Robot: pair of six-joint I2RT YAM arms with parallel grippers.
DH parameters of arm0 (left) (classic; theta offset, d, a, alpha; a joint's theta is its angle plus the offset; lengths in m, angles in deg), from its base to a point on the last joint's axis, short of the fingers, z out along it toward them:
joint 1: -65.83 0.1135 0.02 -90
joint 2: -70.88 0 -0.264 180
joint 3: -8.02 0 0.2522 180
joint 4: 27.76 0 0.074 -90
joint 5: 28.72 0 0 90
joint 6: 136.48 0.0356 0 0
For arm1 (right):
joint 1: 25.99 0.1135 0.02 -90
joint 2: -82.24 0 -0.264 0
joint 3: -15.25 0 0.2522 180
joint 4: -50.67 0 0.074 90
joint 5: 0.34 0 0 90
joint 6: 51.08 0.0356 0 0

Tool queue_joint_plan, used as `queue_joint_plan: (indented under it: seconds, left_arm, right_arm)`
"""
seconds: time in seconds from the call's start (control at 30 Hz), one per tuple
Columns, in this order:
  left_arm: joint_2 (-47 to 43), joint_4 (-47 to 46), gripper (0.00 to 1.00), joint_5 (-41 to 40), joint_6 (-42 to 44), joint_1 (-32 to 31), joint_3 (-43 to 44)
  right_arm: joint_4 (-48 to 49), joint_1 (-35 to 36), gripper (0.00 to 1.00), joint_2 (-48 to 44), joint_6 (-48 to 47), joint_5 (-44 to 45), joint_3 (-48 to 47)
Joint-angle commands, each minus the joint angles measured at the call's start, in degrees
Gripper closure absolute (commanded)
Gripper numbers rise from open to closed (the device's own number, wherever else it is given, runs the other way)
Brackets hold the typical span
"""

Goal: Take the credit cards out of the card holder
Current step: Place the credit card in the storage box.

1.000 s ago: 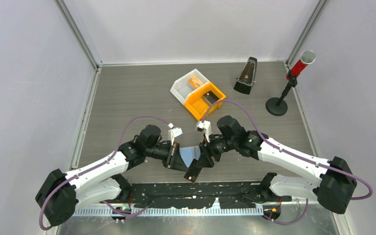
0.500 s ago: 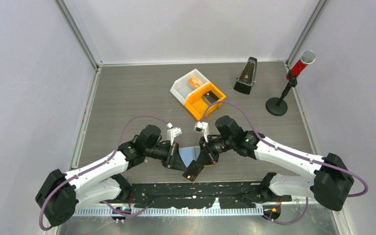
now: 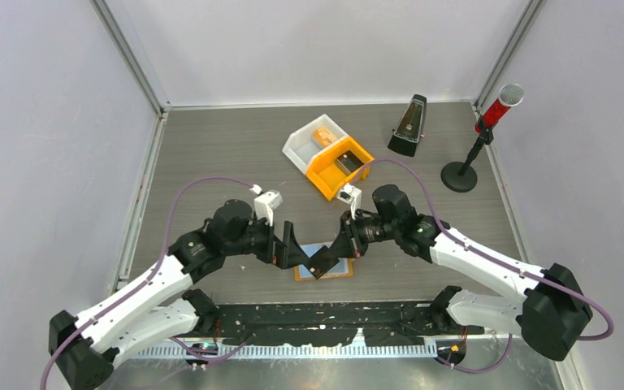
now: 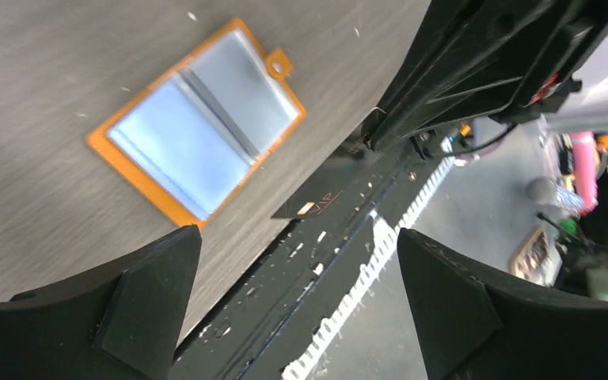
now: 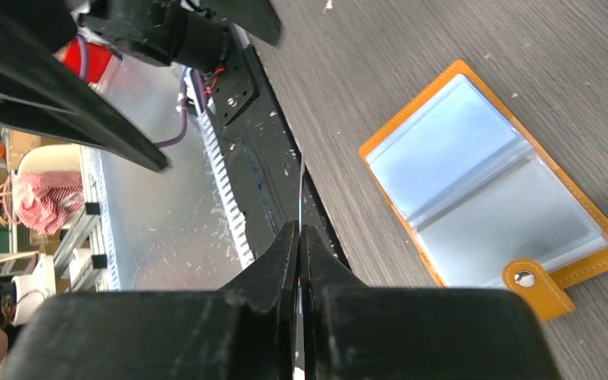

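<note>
The card holder (image 3: 337, 275) lies open and flat on the table, orange with pale blue sleeves (image 4: 198, 131) and a snap tab (image 5: 525, 279). My right gripper (image 3: 335, 250) is shut on a black credit card (image 3: 322, 262), held just above the holder's near-left side. In the right wrist view that card (image 5: 299, 190) shows edge-on between the closed jaws of the right gripper (image 5: 298, 229). The left wrist view shows the card's (image 4: 324, 198) face hanging from the right fingers (image 4: 459, 71). My left gripper (image 3: 292, 248) stands wide open left of the holder, empty and touching nothing (image 4: 297, 301).
An orange bin (image 3: 339, 166) and a white bin (image 3: 313, 140) stand together behind the arms, each with an item inside. A metronome (image 3: 407, 126) and a red microphone on a stand (image 3: 458, 176) are at the back right. The table's near edge runs just below the holder.
The left gripper opened and let go of the holder, which dropped flat onto the table, and the left arm drew back left. The right gripper closed on the black card and holds it free.
</note>
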Motion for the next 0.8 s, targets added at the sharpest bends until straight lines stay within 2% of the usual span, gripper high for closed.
queue_joint_plan:
  seconds: [0.0,0.17,0.33,0.43,0.57,0.67,0.77]
  left_arm:
    - [-4.06,10.30,0.01,-12.40,4.07,0.35,5.87]
    - [-9.33,16.87,0.01,-18.06,4.99,0.35,8.59]
    - [-19.15,16.58,0.01,-19.46,5.18,0.35,5.64]
    - [-23.35,18.11,0.01,-23.04,5.75,0.35,4.63]
    - [-25.97,24.37,0.01,-30.67,6.01,0.35,6.66]
    - [-27.02,27.41,0.01,-32.29,6.66,0.35,7.81]
    - [-27.18,29.20,0.01,-32.78,7.10,0.35,8.09]
  right_arm:
    - [3.40,-1.12,0.95,1.77,4.70,5.54,-0.49]
    - [3.72,-5.88,0.95,4.45,11.02,13.73,-4.48]
    - [4.59,-9.86,0.95,6.17,17.73,26.39,-9.59]
    - [7.51,-10.56,0.95,8.23,21.69,34.90,-12.52]
    - [11.51,-11.60,0.95,13.47,26.06,43.89,-16.07]
    - [11.72,-12.28,0.95,18.02,29.06,48.06,-18.66]
    - [10.89,-12.46,0.95,19.82,33.30,55.93,-20.54]
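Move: The orange storage box that the card in my right hand is bound for lies about 30 cm ahead of this hand, some 3 cm to its right and 11 cm lower. The white box stands about 9 cm farther out than the orange one and 8 cm to its left; the metronome is some 9 cm farther out than the orange box and 21 cm to its right. The open card holder lies about 3 cm ahead of my right hand, 2 cm left and 13 cm below. From my left hand the orange box is roughly 30 cm ahead, 12 cm right and 12 cm below. Still pinching the dark card, I swing my right hand forward about 24 cm, from the card holder to over the orange storage box, drifting a little right and turning some 60 degrees clockwise; it dips slightly, then climbs. My empty left hand, already wide open, withdraws left about 12 cm, rising before it starts to sink and turning counter-clockwise. ##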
